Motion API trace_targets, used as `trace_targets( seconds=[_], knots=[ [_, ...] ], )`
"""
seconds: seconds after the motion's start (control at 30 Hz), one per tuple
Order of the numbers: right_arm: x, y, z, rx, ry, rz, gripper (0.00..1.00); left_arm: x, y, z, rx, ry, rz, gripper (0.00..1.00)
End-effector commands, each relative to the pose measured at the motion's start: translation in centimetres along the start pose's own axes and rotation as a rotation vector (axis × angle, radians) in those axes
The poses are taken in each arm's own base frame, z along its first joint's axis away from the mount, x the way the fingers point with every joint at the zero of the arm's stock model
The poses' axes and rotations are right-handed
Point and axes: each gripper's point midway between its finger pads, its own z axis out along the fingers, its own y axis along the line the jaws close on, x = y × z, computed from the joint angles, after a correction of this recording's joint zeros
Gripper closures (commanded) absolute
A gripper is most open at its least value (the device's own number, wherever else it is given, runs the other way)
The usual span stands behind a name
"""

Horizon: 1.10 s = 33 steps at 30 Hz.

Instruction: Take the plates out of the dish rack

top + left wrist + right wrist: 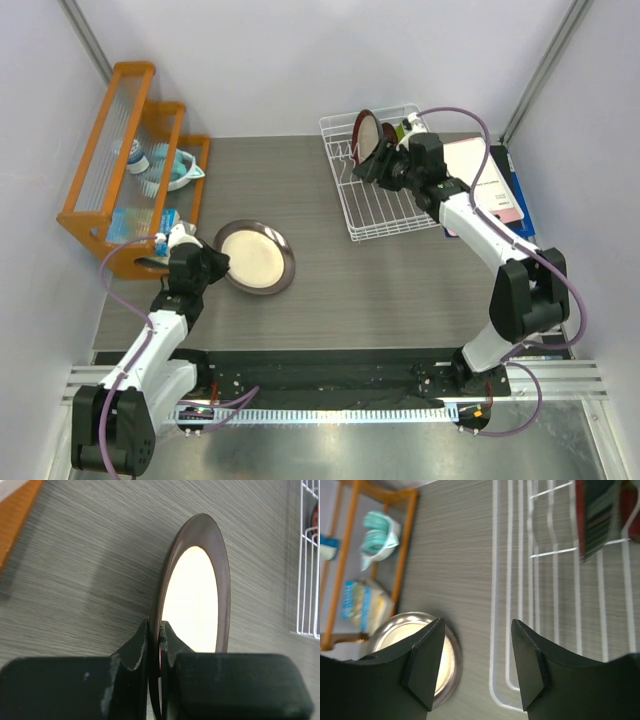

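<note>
A grey-rimmed cream plate (256, 257) lies low over the table left of centre. My left gripper (218, 265) is shut on its left rim. The left wrist view shows that plate (195, 600) with both fingers (135, 647) pinching its edge. The white wire dish rack (385, 205) stands at the back right, and a dark-red-rimmed plate (366, 133) stands upright among its prongs. My right gripper (366, 167) hovers over the rack's left side, just in front of that plate, open and holding nothing. In the right wrist view the rack wires (555, 580) and the red-rimmed plate (594, 517) show beyond the open gripper (477, 665).
An orange wooden shelf (120, 160) with small items stands along the left wall. Books and papers (490, 185) lie right of the rack. Grey walls close in on both sides.
</note>
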Motion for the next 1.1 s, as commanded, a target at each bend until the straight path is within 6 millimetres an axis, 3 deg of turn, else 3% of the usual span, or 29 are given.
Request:
trace_targets(
  seconds=[0.0,0.07,0.1,0.27,0.67,1.07],
  knots=[
    [-4.5,-2.1,0.5,0.179,-0.086,-0.152,0.39,-3.5,1.3,0.2,-0.118,-0.123,0.004,0.95],
    [-4.8,-3.5,1.3,0.243,-0.081,-0.19,0.39,-3.5,1.3,0.5,-0.122,-0.121,0.009,0.92],
    [-5.9,-3.1,1.4,0.242,-0.101,-0.203,0.39,-3.3,1.6,0.8,-0.135,-0.111,0.01,0.89],
    [-7.3,-3.8,2.3,0.295,-0.116,-0.234,0.39,-2.5,2.2,1.6,-0.17,-0.069,0.022,0.77],
    [-7.7,-5.7,5.0,0.351,-0.088,-0.28,0.39,-0.1,3.5,3.3,-0.218,0.032,0.034,0.77],
    [-8.3,-6.5,5.3,0.392,-0.095,-0.322,0.38,1.5,4.1,4.5,-0.263,0.126,0.042,0.66]
  ],
)
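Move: From the right hand the next plate, the cream plate standing at the left of those left in the rack, is about 14 cm ahead, 6 cm to the right and 8 cm lower; the flowered plate is some 5 cm right of it and level with it in reach, the green plate about 9 cm right. The unloaded plate, its rim in the left fingers, has its middle roughly 8 cm ahead, 8 cm right and 5 cm below the left hand; the blue-white box is about 12 cm ahead, 15 cm left and 4 cm lower. The right hand, fingers staying open, reaches forward about 9 cm and a little to its right over the rack towards the cream plate, rolling some 25 degrees so its left side drops and turning slightly clockwise, then sinks about 4 cm to bring the open fingers up near that plate's edge. Meanwhile the left hand opens its pinch on the unloaded plate's rim and lowers about 4 cm while drifting first left and then forward, tipping down some 10 degrees, its parted fingers still straddling the rim. ##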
